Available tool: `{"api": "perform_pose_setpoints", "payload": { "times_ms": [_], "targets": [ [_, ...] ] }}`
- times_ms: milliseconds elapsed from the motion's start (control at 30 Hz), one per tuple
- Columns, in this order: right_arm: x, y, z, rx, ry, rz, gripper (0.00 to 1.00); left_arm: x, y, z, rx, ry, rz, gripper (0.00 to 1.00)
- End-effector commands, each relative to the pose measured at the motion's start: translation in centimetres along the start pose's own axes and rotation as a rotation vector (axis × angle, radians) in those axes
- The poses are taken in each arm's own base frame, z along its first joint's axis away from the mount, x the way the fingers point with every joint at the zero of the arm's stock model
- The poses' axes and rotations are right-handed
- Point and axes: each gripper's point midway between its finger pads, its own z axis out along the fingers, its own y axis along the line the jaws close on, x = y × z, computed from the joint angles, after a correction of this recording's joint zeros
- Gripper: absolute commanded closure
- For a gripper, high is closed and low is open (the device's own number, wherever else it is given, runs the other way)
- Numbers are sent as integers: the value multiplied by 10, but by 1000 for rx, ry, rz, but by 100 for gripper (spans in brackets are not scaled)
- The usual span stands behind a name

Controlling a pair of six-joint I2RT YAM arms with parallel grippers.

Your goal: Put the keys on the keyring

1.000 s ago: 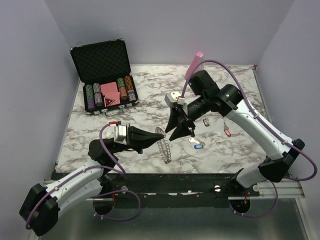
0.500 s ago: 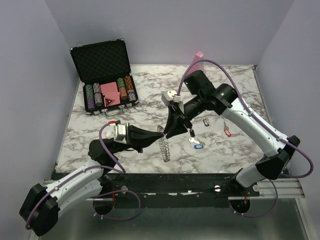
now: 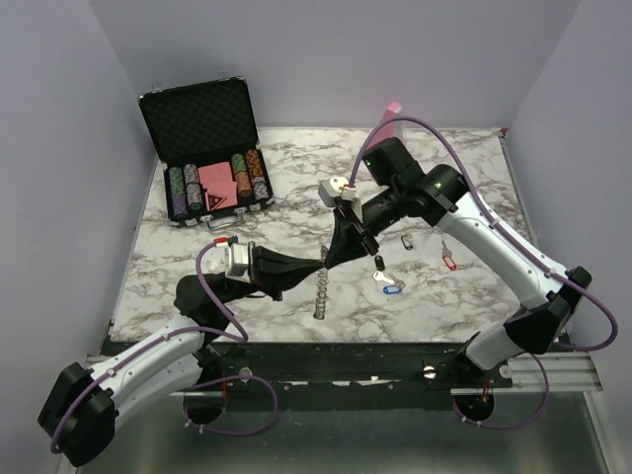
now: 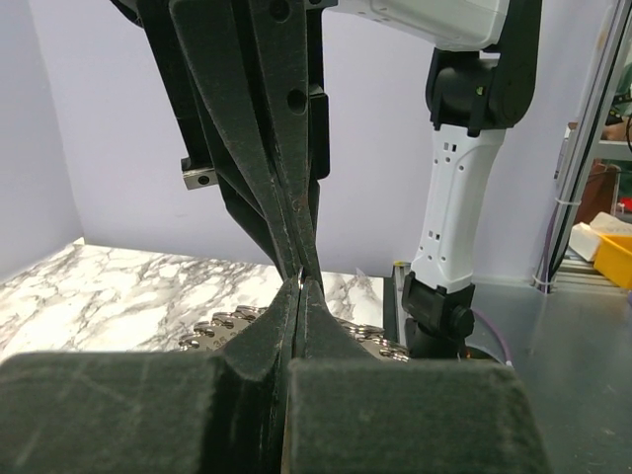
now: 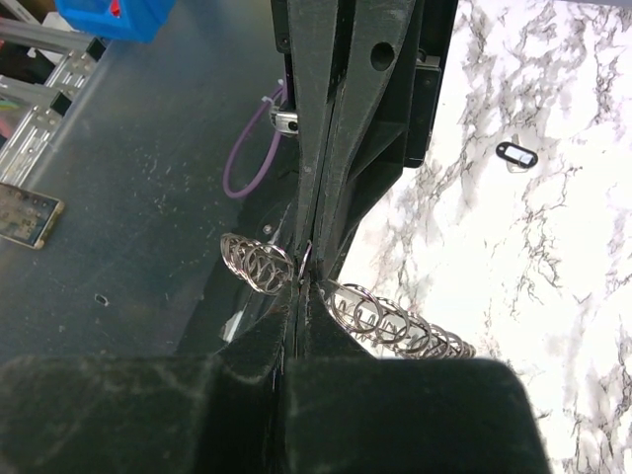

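Note:
The keyring (image 3: 321, 288) hangs edge-on like a coil above the marble table, held at its top where both grippers meet. My left gripper (image 3: 316, 267) is shut on its rim. My right gripper (image 3: 331, 259) comes from the opposite side, tip to tip, and is shut on a small loop of the same rim. In the left wrist view, loops of the keyring (image 4: 225, 322) show either side of the shut gripper (image 4: 298, 286). The right wrist view shows the keyring (image 5: 395, 321) the same way around that gripper (image 5: 299, 286). Keys lie to the right: black-tagged (image 3: 407, 241), red (image 3: 449, 262), blue (image 3: 391, 288).
An open black case (image 3: 212, 178) with poker chips stands at the back left. A pink block (image 3: 392, 109) peeks out behind the right arm. One black-tagged key (image 5: 516, 153) lies on the marble table (image 3: 464, 178) in the right wrist view.
My right gripper has shut on the ring's top. The keyring has swung from tilted to hanging edge-on. The left gripper stayed shut.

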Motion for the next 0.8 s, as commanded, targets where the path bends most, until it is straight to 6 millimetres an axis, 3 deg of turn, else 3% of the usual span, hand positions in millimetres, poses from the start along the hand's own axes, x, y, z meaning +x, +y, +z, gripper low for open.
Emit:
{"api": "perform_pose_setpoints", "payload": {
  "times_ms": [0, 100, 400, 767],
  "targets": [
    [3, -4, 4, -1, 6, 20, 99, -2, 7, -1, -41, -7, 16, 100],
    [4, -6, 3, 15, 19, 15, 99, 5, 9, -3, -49, 23, 13, 100],
    [19, -2, 2, 3, 70, 5, 99, 19, 10, -20, -95, 169, 86, 51],
    [52, -9, -2, -28, 237, 57, 99, 18, 5, -23, -67, 339, 129, 48]
  ]
}}
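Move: The keyring hangs by one small ring that both hands already pinch, tip to tip, so its middle is directly under the left hand's tips, about 6 cm down, and likewise about 6 cm straight under the right hand's. From the right hand, the key with the black fob lies roughly 13 cm ahead and 14 cm to the right, and the blue tag about 9 cm ahead and 17 cm right, both on the table some 20 cm below. Downward and apart: the left fingers open about halfway and let go of the small ring, the hand sinking some 2 cm and easing slightly left while its fingertips tip down about 15 degrees. The right hand keeps its pinch on that ring, shut throughout, and lowers the keyring about 4 cm, faster towards the end, its fingertips dipping around 10 degrees. ##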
